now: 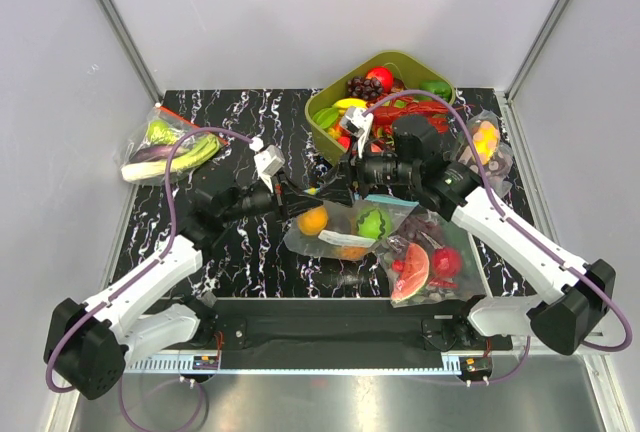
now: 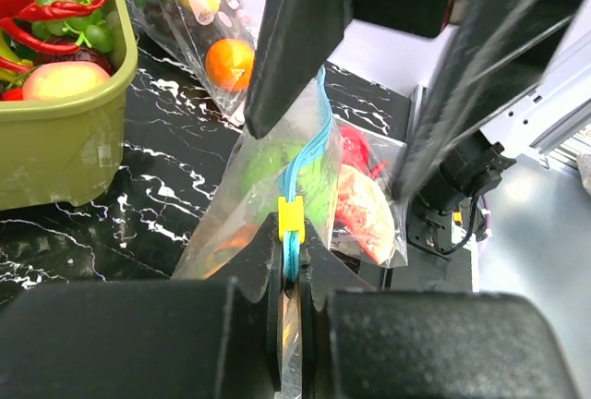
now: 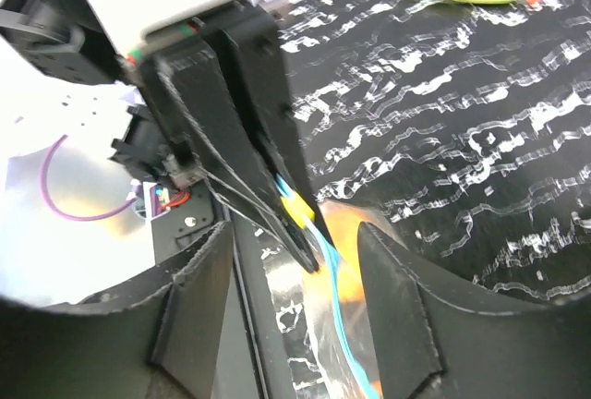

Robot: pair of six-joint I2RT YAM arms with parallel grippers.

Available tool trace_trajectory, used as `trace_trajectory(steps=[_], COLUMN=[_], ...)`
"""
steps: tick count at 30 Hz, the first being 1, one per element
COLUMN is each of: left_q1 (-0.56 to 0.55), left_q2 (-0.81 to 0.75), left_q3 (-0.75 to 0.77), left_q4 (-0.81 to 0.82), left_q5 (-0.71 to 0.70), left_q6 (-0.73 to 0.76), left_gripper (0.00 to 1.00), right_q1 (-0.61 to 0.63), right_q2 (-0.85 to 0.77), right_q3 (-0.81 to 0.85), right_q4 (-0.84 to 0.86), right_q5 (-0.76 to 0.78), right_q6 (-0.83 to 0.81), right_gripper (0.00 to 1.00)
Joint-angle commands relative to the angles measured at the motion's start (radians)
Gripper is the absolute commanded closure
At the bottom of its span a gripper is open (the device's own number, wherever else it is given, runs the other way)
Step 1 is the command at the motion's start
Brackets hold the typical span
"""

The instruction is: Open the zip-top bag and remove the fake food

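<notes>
The zip-top bag [image 1: 345, 230] lies in the middle of the table, clear, with an orange fruit [image 1: 313, 220] and a green ball [image 1: 372, 222] of the fake food inside. Its teal zip strip [image 2: 305, 154] stands upward and carries a yellow slider [image 2: 291, 217]. My left gripper [image 2: 292, 237] is shut on the strip just below the slider. My right gripper [image 3: 295, 311] is open; its fingers [image 3: 406, 316] stand on either side of the strip [image 3: 337, 311] without touching it. In the top view both grippers meet over the bag's mouth, left gripper [image 1: 318, 195] beside right gripper [image 1: 345, 192].
An olive bin [image 1: 404, 56] with a red lobster, grapes and other fruit stands at the back right. A bag with a watermelon slice [image 1: 420, 264] lies right of the zip-top bag. A bag of green vegetables [image 1: 165, 147] is at the far left, another bag [image 1: 486, 142] at the far right.
</notes>
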Motion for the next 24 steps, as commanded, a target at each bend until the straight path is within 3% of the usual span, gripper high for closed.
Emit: trace_trajectory(steps=[1,16,22,24], left_q1=[-0.005,-0.009,-0.011,-0.011], left_q2=[0.004,0.007,-0.001,-0.002], left_q3=[0.045,0.057,0.056,0.055], left_q4=[0.015,-0.002,-0.009,-0.018], left_q5=[0.032,0.046,0.039,0.032], left_q6=[0.025,0.029,0.034,0.037], left_gripper=[1.0,1.0,1.0,1.0], right_q1=[0.0,0.002,0.0,-0.002], right_q2=[0.035,0.112,0.111,0.111], right_q3=[0.085,0.078,0.075,0.072], right_q4=[0.027,0.042,0.029,0.027], right_q5=[-0.104,-0.15,-0.153,-0.15], right_q6=[-0.026,-0.025,-0.036,-0.039], right_gripper=[0.36,0.41,0.55,0.65])
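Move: The zip's yellow slider sits just off the tips of the left fingers, about 2 cm to the left hand's right and 1 cm ahead. From the right hand it is some 3 cm to the left and 2 cm below. The bagged orange lies about 7 cm back of the slider and 16 cm below it. The toy watermelon is 14 cm right and 7 cm back of it, the green bin about 16 cm right and 18 cm farther out, both well below. The yellow slider is approached from the right by the open right hand, which slides about 2 cm to its left, bobbing up slightly before dipping to end some 1.5 cm lower. It turns a little counter-clockwise, then stops and begins closing its fingers on either side of the slider. The left hand stays put, still pinching the zip strip beside it. ##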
